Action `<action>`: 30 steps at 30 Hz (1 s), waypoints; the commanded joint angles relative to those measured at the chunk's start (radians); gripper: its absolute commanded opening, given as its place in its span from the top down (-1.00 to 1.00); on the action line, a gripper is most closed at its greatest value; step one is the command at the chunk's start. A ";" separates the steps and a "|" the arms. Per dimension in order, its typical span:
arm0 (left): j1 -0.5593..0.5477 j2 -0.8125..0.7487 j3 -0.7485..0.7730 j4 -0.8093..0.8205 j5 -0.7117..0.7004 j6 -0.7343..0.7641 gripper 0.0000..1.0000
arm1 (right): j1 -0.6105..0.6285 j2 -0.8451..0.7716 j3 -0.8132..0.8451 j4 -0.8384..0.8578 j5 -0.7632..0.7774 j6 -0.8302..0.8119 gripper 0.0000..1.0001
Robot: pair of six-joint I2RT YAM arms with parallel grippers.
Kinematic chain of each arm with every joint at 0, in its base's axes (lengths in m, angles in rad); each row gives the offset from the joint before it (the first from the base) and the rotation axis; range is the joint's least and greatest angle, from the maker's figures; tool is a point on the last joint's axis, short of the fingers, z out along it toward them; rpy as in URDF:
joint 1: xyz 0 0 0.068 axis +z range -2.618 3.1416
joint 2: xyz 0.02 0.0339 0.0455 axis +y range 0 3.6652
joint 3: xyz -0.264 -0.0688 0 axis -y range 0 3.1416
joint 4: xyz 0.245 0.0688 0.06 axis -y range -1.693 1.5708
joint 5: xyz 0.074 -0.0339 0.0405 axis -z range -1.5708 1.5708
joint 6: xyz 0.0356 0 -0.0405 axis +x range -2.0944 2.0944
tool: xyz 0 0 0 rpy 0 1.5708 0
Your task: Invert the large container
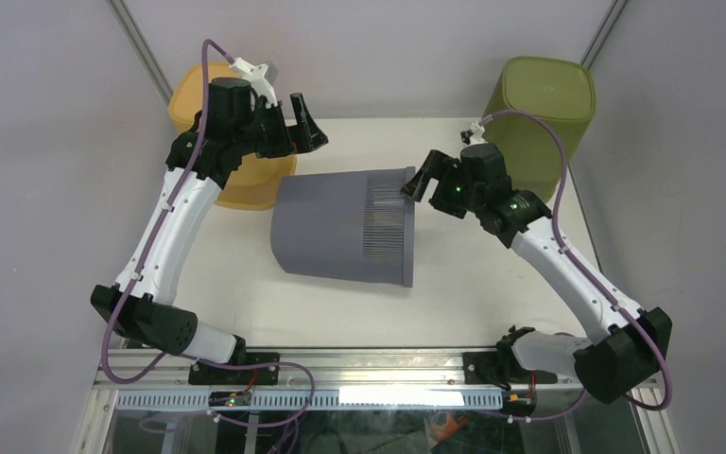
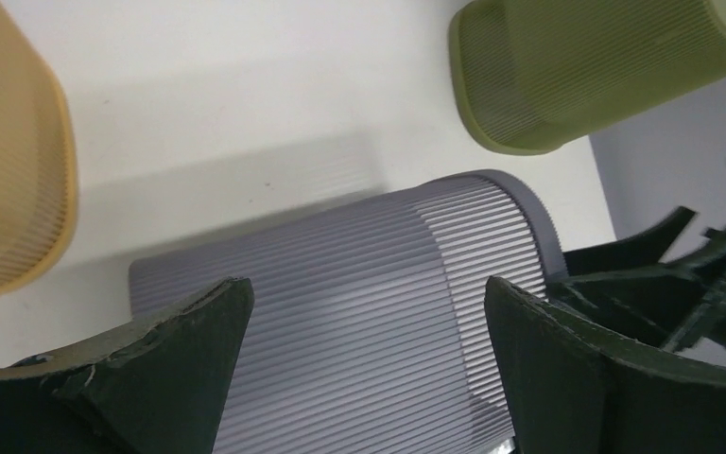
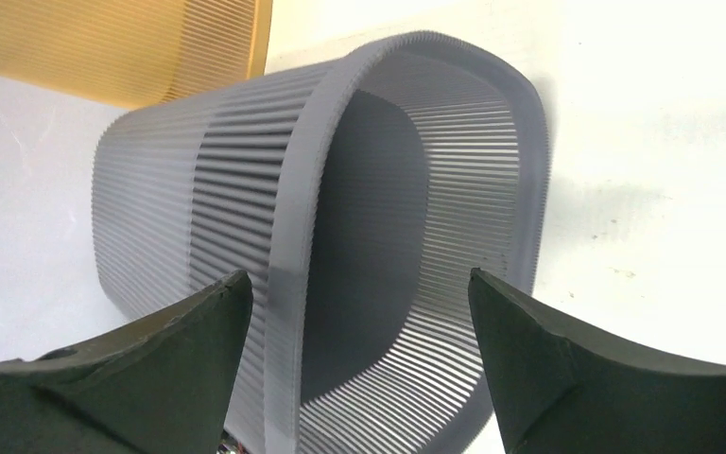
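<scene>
The large container (image 1: 340,227) is a grey ribbed bin lying on its side in the middle of the table, its mouth facing right. My right gripper (image 1: 423,180) is at the far corner of that mouth. In the right wrist view the jaws (image 3: 359,276) stand open, and the bin's rim (image 3: 288,236) runs between the two fingers, gripped by neither. My left gripper (image 1: 310,128) hovers open above the bin's far left end. The left wrist view looks down on the ribbed wall (image 2: 359,303) through the open left gripper (image 2: 367,284), which holds nothing.
An orange-yellow container (image 1: 198,95) stands at the back left, partly under the left arm, close to the grey bin's base. An olive green container (image 1: 544,104) stands at the back right behind the right arm. The white table (image 1: 246,293) ends at a metal rail near the arm bases.
</scene>
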 commanded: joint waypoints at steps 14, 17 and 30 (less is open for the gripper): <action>0.069 -0.137 -0.213 -0.118 -0.168 -0.009 -0.98 | 0.134 0.037 0.262 -0.308 0.073 -0.180 -0.39; 0.124 -0.158 -0.271 -0.094 -0.093 -0.035 -0.98 | 0.140 0.039 0.258 -0.308 0.111 -0.187 -0.27; 0.186 -0.154 -0.395 -0.028 0.306 -0.062 -0.98 | 0.139 0.050 0.218 -0.303 0.194 -0.212 0.47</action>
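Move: The gray container lies on its side, its middle about 12 cm back, 5 cm right and 21 cm below the left hand. From the right hand that middle is some 6 cm back, 15 cm left and 11 cm below. The upturned yellow container stands about 6 cm ahead, 14 cm left and 19 cm below the left hand. The upturned green one stands about 15 cm ahead, 28 cm right and 9 cm below the right hand. Down about 12 cm, drifting back and left before swinging a little right again, the left hand brings its wide-open fingers to the gray container's far base corner, tipping them some 20 degrees downward. The right hand rises and draws back about 4 cm, sinks partway, rolls its left side down, and closes most of the way to pinch the rim's wall between its fingertips. ##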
